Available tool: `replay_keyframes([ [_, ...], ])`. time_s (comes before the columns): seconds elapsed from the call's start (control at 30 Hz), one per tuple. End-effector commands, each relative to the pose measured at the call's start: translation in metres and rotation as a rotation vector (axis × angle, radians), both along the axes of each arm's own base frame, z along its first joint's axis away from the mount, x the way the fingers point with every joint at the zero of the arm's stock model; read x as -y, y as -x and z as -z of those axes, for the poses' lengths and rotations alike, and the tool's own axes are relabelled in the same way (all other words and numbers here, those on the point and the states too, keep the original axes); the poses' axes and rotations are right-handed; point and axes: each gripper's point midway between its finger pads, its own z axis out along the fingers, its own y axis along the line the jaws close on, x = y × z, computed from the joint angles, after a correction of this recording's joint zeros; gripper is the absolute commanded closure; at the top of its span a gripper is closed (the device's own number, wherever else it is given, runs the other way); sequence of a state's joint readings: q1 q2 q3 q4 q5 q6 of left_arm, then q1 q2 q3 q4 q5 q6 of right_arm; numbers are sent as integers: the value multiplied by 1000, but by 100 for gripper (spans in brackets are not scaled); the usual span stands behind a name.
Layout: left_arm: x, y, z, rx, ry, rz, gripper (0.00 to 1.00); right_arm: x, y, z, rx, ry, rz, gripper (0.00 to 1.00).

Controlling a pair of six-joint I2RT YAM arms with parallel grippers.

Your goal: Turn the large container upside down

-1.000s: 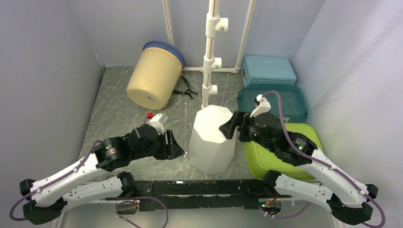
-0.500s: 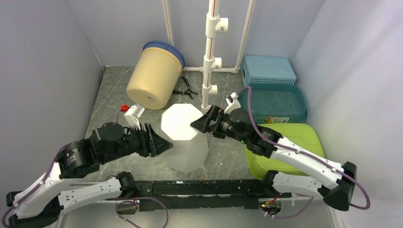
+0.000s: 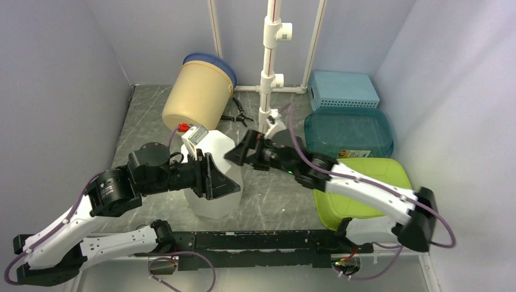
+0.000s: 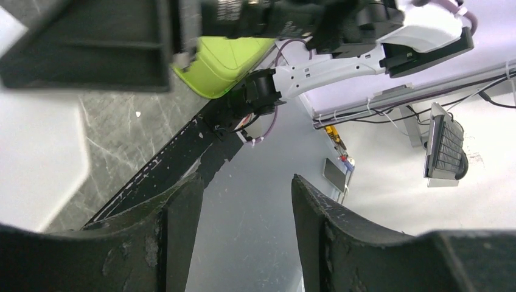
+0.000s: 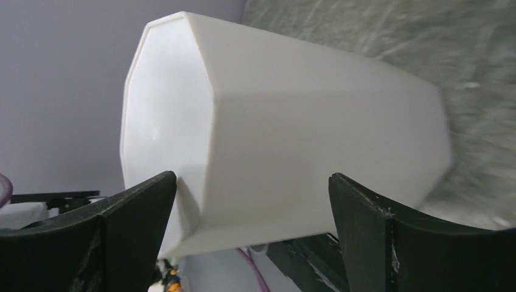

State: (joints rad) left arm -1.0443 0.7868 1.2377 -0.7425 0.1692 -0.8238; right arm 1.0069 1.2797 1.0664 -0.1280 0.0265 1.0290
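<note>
The large container (image 3: 214,207) is a white, eight-sided tub standing left of centre on the table, its closed flat end facing up. My left gripper (image 3: 222,179) is in front of its near side, open, with nothing between the fingers. In the left wrist view the left gripper (image 4: 243,188) looks past the table's front edge, with the container (image 4: 36,170) off to the left. My right gripper (image 3: 238,153) reaches in from the right, open, at the container's upper right side. In the right wrist view the container (image 5: 286,140) fills the space just beyond the right gripper (image 5: 252,243). Whether they touch I cannot tell.
A beige bucket (image 3: 198,97) with a blue lid leans at the back left, with black pliers (image 3: 238,114) beside it. A white pipe stand (image 3: 269,67) rises at the back centre. A blue basket (image 3: 342,90), a teal tray (image 3: 353,131) and a green tray (image 3: 359,188) fill the right side.
The container has slid from centre-right to left of centre. The right gripper has moved left with it, the left gripper has risen, and the right arm has stretched out across the table.
</note>
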Motion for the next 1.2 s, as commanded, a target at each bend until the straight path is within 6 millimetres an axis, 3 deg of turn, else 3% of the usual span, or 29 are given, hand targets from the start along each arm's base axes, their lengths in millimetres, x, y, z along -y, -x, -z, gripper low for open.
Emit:
replay_keyframes([
  [0.0, 12, 2, -13, 44, 55, 52, 39, 86, -10, 6, 60, 155, 183, 0],
  [0.13, 28, -5, -2, 32, 7, 76, 39, 141, -10, 13, 64, 240, 321, 0],
  [0.23, 36, -13, 1, 40, -27, 67, 38, 142, -7, 6, 98, 195, 298, 0],
  [0.37, 48, -27, 10, 44, -59, 28, 37, 183, -12, 16, 44, 343, 461, 0],
  [0.57, 80, -43, 52, -22, -161, -6, 39, 231, 4, 31, 7, 316, 614, 0],
  [0.77, 118, -57, 94, -19, -307, -63, 33, 253, 23, 32, 4, 186, 654, 0],
  [0.87, 111, -71, 126, -42, -467, -153, 29, 255, 28, 34, -2, 191, 635, 0],
  [1.03, 85, -96, 157, -24, -666, -318, 20, 248, 34, 49, -41, 258, 576, 0],
  [1.17, 49, -94, 181, -65, -804, -397, 15, 234, 38, 64, -81, 278, 514, 0],
])
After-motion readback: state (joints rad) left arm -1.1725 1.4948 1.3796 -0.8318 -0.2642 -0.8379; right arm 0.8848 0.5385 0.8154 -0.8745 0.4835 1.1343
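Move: The upturned white container's middle is about 7 cm ahead of the left hand, 8 cm to its left and 18 cm lower. From the right hand the container is some 5 cm back, 8 cm left and 8 cm down. The pipe post's foot stands about 9 cm ahead of the right hand and 8 cm to its right, and the tan bucket lies some 26 cm ahead and 14 cm left. Left hand sinks about 18 cm right of the white container, opening wider; right hand withdraws 25 cm rightward. ##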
